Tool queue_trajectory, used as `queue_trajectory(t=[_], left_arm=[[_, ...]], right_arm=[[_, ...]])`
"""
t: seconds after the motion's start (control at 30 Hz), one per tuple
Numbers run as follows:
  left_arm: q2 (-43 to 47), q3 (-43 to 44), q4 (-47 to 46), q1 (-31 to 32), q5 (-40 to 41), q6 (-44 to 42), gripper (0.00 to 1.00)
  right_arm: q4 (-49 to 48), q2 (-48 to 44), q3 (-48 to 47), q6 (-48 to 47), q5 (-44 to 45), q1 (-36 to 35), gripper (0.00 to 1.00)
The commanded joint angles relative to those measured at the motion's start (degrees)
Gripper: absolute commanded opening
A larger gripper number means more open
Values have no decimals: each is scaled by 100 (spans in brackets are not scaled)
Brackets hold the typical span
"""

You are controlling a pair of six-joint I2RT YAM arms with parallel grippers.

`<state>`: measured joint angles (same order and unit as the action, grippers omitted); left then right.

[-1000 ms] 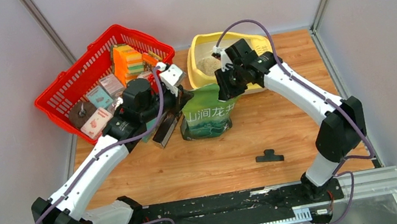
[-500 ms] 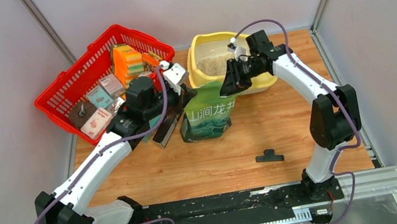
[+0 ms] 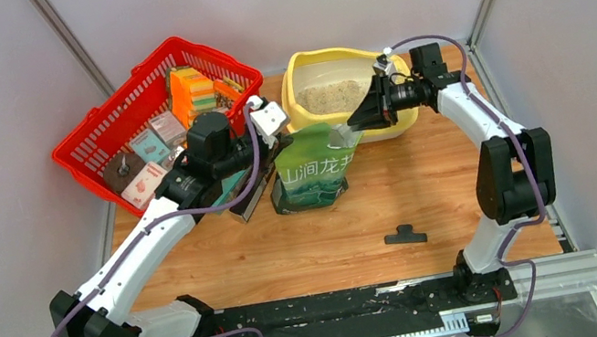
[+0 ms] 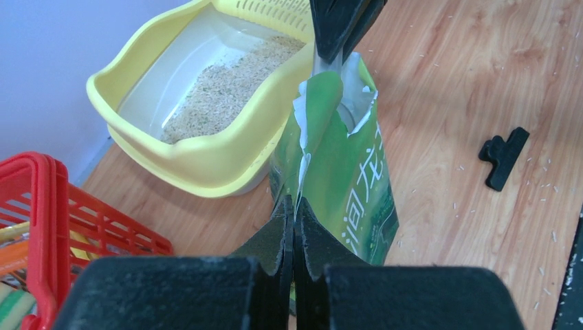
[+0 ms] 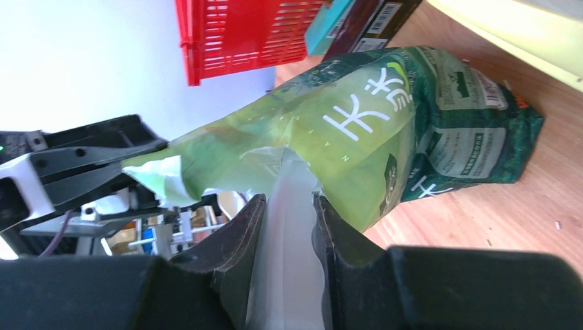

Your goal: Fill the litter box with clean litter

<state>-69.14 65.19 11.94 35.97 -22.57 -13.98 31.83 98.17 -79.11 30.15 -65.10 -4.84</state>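
Note:
The pale yellow litter box (image 3: 295,104) stands at the back, with beige clean litter (image 3: 338,97) on its white floor. The same litter box (image 4: 199,165) and litter (image 4: 223,100) show in the left wrist view. In front of it stands a torn-open green bag (image 3: 314,175). My left gripper (image 4: 294,206) is shut on the bag's (image 4: 357,185) torn left edge. My right gripper (image 5: 287,206) is shut on a smooth white scoop handle (image 5: 289,234). The handle's far end goes into the mouth of the bag (image 5: 357,124). From above, the right gripper (image 3: 363,117) points left across the box's front rim.
A red basket (image 3: 100,139) of small boxes sits at the back left, beside my left arm. A dark box (image 3: 249,198) leans against the bag's left side. A black clip (image 3: 405,235) lies on the wood nearer the bases. Stray granules dot the table. Walls close in on both sides.
My right arm has swung its wrist out to the right, uncovering more of the litter box, and the gripper now points left at the bag's mouth. The left gripper has stayed on the bag's edge.

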Motion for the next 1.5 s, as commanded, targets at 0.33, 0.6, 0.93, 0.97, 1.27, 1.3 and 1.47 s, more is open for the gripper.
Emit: queue_trajectory(t=[0.33, 0.6, 0.93, 0.97, 1.27, 1.3, 1.47], left_arm=[[261, 662, 123, 25, -125, -1309, 0], [287, 671, 317, 16, 24, -1828, 0], [156, 706, 256, 24, 24, -1845, 0], [147, 706, 256, 25, 16, -1845, 0], [120, 723, 256, 16, 156, -1740, 0], [120, 715, 247, 24, 165, -1749, 0], [138, 671, 238, 16, 191, -1757, 0]], right_arm=[[-64, 246, 54, -306, -1839, 720, 0], [682, 405, -78, -782, -2120, 1161, 0], [1157, 211, -43, -1037, -2340, 1301, 0], [1219, 194, -69, -1090, -2332, 1310, 0], [1360, -61, -192, -1055, -1971, 1389, 0], [1369, -96, -192, -1047, -1971, 1389, 0], [1378, -167, -192, -994, -1998, 1407, 0]])
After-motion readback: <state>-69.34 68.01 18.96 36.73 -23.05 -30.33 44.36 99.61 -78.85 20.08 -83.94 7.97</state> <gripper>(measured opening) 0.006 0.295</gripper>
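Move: Beyond the right hand, which grips a clear scoop dipped in the bag, the litter box's middle lies about 17 cm ahead, level sideways and 15 cm lower. The litter bag's middle is some 12 cm to this hand's left, 2 cm nearer and 12 cm lower; the black clip lies about 20 cm back, 8 cm right and 22 cm down. From the left hand, pinching the bag's top corner, the bag's middle is 4 cm ahead, 2 cm right and 18 cm below. Drawing the scoop out of the bag's mouth, the right hand lifts about 2 cm, pulls to its right, sinking slightly, then slows and climbs again, ending about 6.5 cm right and 2.5 cm higher. Its left-pointing fingertips tip up some 15 degrees towards level, grip kept. The left hand stays in place, still pinching the bag's corner, and rolls about 15 degrees around its finger line. ##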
